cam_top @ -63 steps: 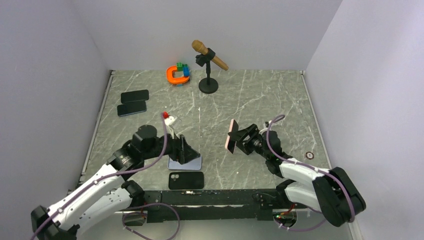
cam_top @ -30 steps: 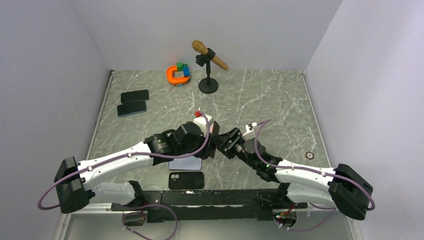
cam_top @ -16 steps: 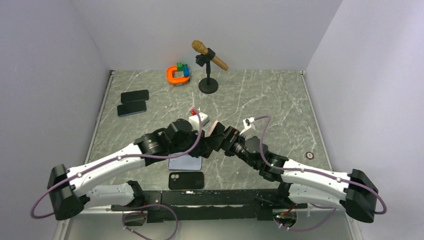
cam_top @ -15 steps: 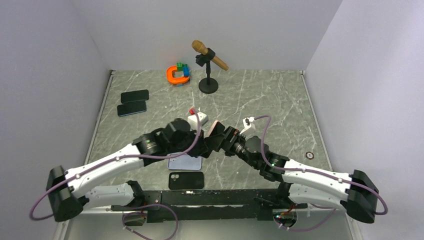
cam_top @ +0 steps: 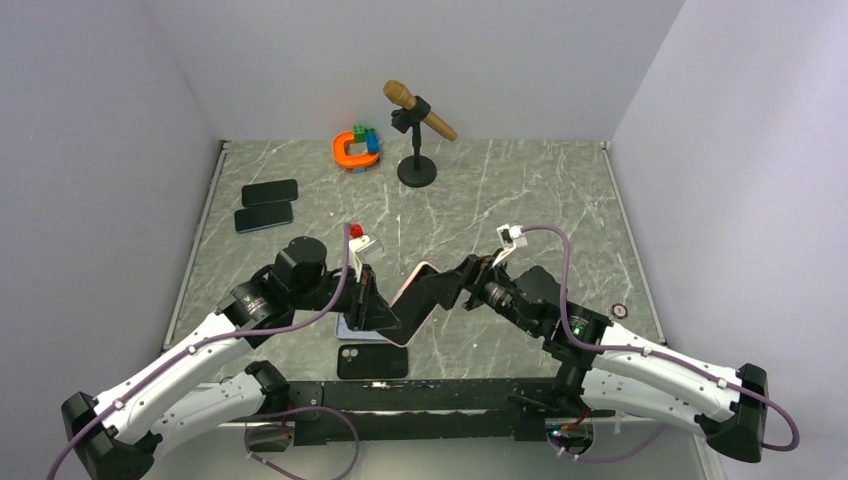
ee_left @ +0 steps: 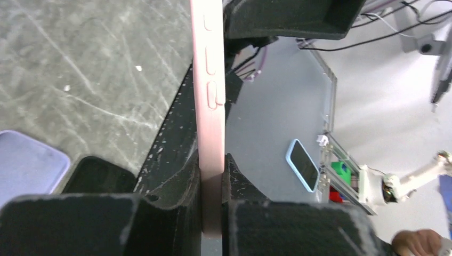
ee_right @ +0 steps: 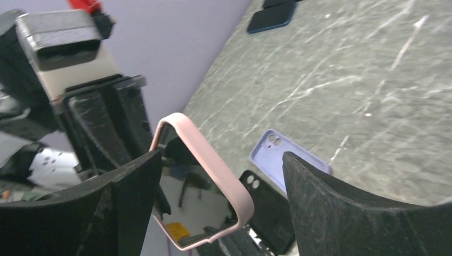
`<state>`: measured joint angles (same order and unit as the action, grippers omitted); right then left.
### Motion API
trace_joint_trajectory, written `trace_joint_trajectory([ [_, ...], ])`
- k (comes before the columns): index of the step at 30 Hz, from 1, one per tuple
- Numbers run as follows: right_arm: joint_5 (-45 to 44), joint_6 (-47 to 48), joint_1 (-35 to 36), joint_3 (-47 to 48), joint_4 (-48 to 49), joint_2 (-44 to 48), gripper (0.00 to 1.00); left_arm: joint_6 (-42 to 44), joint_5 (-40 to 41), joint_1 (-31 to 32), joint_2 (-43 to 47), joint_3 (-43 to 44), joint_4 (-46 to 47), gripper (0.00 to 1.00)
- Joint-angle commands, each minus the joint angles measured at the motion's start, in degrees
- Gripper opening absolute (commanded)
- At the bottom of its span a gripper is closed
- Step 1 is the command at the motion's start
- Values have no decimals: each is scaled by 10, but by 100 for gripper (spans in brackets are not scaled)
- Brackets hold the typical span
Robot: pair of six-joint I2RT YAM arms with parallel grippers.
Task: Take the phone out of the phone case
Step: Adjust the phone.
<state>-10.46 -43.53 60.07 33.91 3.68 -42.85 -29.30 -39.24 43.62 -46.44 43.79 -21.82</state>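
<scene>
The phone in its pink case [cam_top: 412, 283] is held in the air over the near middle of the table. My left gripper [cam_top: 372, 302] is shut on its lower end. In the left wrist view the pink edge [ee_left: 209, 106] with its side buttons stands clamped between my fingers [ee_left: 181, 186]. My right gripper [cam_top: 428, 298] is open, its jaws wide on either side of the phone. In the right wrist view the pink rim [ee_right: 213, 160] and the reflecting screen lie between my fingers [ee_right: 352, 208]. The right finger stands apart from the case.
A purple case [cam_top: 368, 326] and a black case [cam_top: 372, 360] lie under the grippers near the front edge. Two dark phones [cam_top: 268, 203] lie at the back left. An orange and blue toy [cam_top: 357, 148] and a microphone stand [cam_top: 417, 168] are at the back. A small ring [cam_top: 619, 311] lies right.
The pink phone, first held up by the right gripper alone, is now clamped in the left gripper. Both grippers have come nearer and lower, and the left arm has drawn back left.
</scene>
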Motion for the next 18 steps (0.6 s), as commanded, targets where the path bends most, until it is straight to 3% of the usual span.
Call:
trace_joint_trajectory([
  [1,96,34,-1,-9,81,0,80,-59,-117,-18,18,-24,143,0],
  [5,155,43,-8,-32,125,13,68,-94,-158,-40,18,-51,198,0],
  [9,256,33,-34,-63,195,37,71,-121,-198,-58,15,-67,247,0],
  [15,350,-20,-73,-85,291,23,63,-148,-222,-66,21,-78,285,0],
  [18,384,-89,-101,-107,394,-4,49,-159,-236,-66,18,-81,299,0],
])
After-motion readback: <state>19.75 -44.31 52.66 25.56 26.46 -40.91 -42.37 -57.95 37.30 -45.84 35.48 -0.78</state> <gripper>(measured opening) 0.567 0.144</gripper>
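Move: My left hand already grips the lower left part of the pink-cased phone, whose middle is about 3 cm ahead of and 3 cm right of that grip, nearly level. From my open right hand, the phone's middle lies some 4 cm back, 6 cm left and 2 cm below. Down on the table, about 27 cm below the right hand, the purple case lies 16 cm left and 1 cm back, the black case 15 cm left and 10 cm back. I draw my right hand back about 5 cm and up about 3 cm towards the phone, swinging it some 25 degrees counter-clockwise and tipping its fingers up, while they narrow part-way around the phone's free edge without shutting. My left hand keeps its pinch, rises about 2 cm, eases slightly back and tips its fingers up some 10–15 degrees. ##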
